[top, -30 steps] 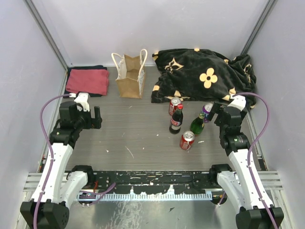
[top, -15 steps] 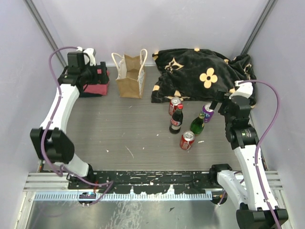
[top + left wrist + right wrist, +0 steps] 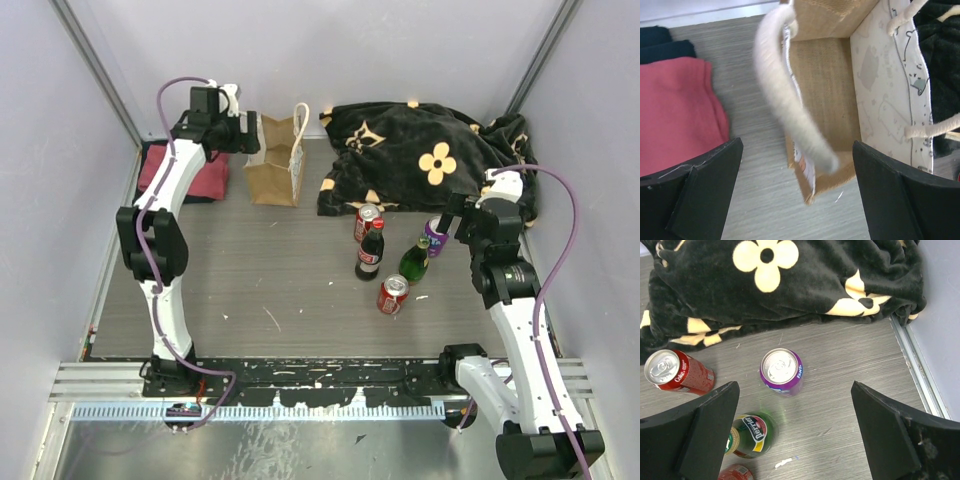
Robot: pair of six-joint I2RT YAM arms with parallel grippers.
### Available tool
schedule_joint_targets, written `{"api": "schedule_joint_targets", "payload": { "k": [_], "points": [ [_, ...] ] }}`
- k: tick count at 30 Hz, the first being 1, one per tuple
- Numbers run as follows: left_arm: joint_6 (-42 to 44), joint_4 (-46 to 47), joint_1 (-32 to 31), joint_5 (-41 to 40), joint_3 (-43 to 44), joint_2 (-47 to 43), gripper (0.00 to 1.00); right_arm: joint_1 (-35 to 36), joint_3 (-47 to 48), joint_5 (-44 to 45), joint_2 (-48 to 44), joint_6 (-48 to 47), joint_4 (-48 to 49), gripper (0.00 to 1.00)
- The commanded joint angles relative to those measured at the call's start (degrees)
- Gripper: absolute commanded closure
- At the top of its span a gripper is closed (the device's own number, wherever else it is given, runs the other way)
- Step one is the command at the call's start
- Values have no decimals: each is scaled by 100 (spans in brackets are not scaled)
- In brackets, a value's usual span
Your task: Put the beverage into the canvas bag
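Note:
The canvas bag [image 3: 275,165] stands upright at the back, tan with cream handles. In the left wrist view I look down into its open mouth [image 3: 825,90], with one handle [image 3: 785,95] looped across. My left gripper [image 3: 243,136] is open and empty above the bag's left edge [image 3: 797,200]. Several beverages stand at the right: a purple Fanta can [image 3: 436,235] [image 3: 781,371], a green Perrier bottle [image 3: 415,260] [image 3: 750,435], a dark cola bottle [image 3: 370,252] and two red cans [image 3: 367,221] [image 3: 392,294]. My right gripper [image 3: 455,225] is open above the table right of the purple can [image 3: 795,440].
A folded red towel [image 3: 210,180] [image 3: 675,110] lies left of the bag on a dark cloth [image 3: 665,45]. A black blanket with cream flowers [image 3: 430,155] [image 3: 790,285] is heaped at the back right. A metal rail [image 3: 915,360] runs along the table's right edge.
My left arm has swung from the near left across the red towel to the bag's left side. My right arm has edged slightly toward the back. The drinks have not moved.

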Motion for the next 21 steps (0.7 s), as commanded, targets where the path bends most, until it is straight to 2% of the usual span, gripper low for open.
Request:
{"api": "schedule_joint_targets", "payload": {
  "k": [1, 8, 9, 11, 15, 17, 21],
  "points": [
    [47, 188, -211, 50, 440, 368, 2, -26, 314, -37, 130, -186, 143, 0],
    [81, 258, -355, -319, 772, 1100, 1, -30, 304, -24, 137, -140, 202, 0],
    [81, 237, -351, -333, 827, 1213, 6, -26, 317, -28, 132, -140, 203, 0],
    [89, 205, -355, -286, 851, 1339, 25, -31, 363, -37, 122, -126, 192, 0],
    [70, 149, -367, -196, 582, 1228, 77, -27, 675, -65, 128, -127, 65, 0],
    [-17, 100, -370, -106, 331, 951, 97, -31, 883, -85, 124, -109, -36, 0],
    [-313, 5, -370, 107, -534, -39, 100, -24, 1281, -143, 33, -67, -245, 0]
  ]
}}
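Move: Just below the open left fingers stands the canvas bag's left rim, about 8 cm down, 3 cm to the right and 1 cm ahead; the middle of the bag's open mouth is some 9 cm right, 3 ahead and 8 below. The red cloth lies around 15 cm to the left hand's left, about level with it and roughly 25 cm down. From the right hand, that rim is some 27 cm ahead, 50 left and 13 below. Sinking about 8 cm while shifting some 3 cm right and slightly forward, the left hand comes down over the canvas bag's left side wall and closes from wide open, pinching the rim between the fingertips with the left handle over the gripper. It then draws back about 2 cm, holding on. The right hand, open and empty, dips slightly, then rises to end 4 cm higher above the cans. ##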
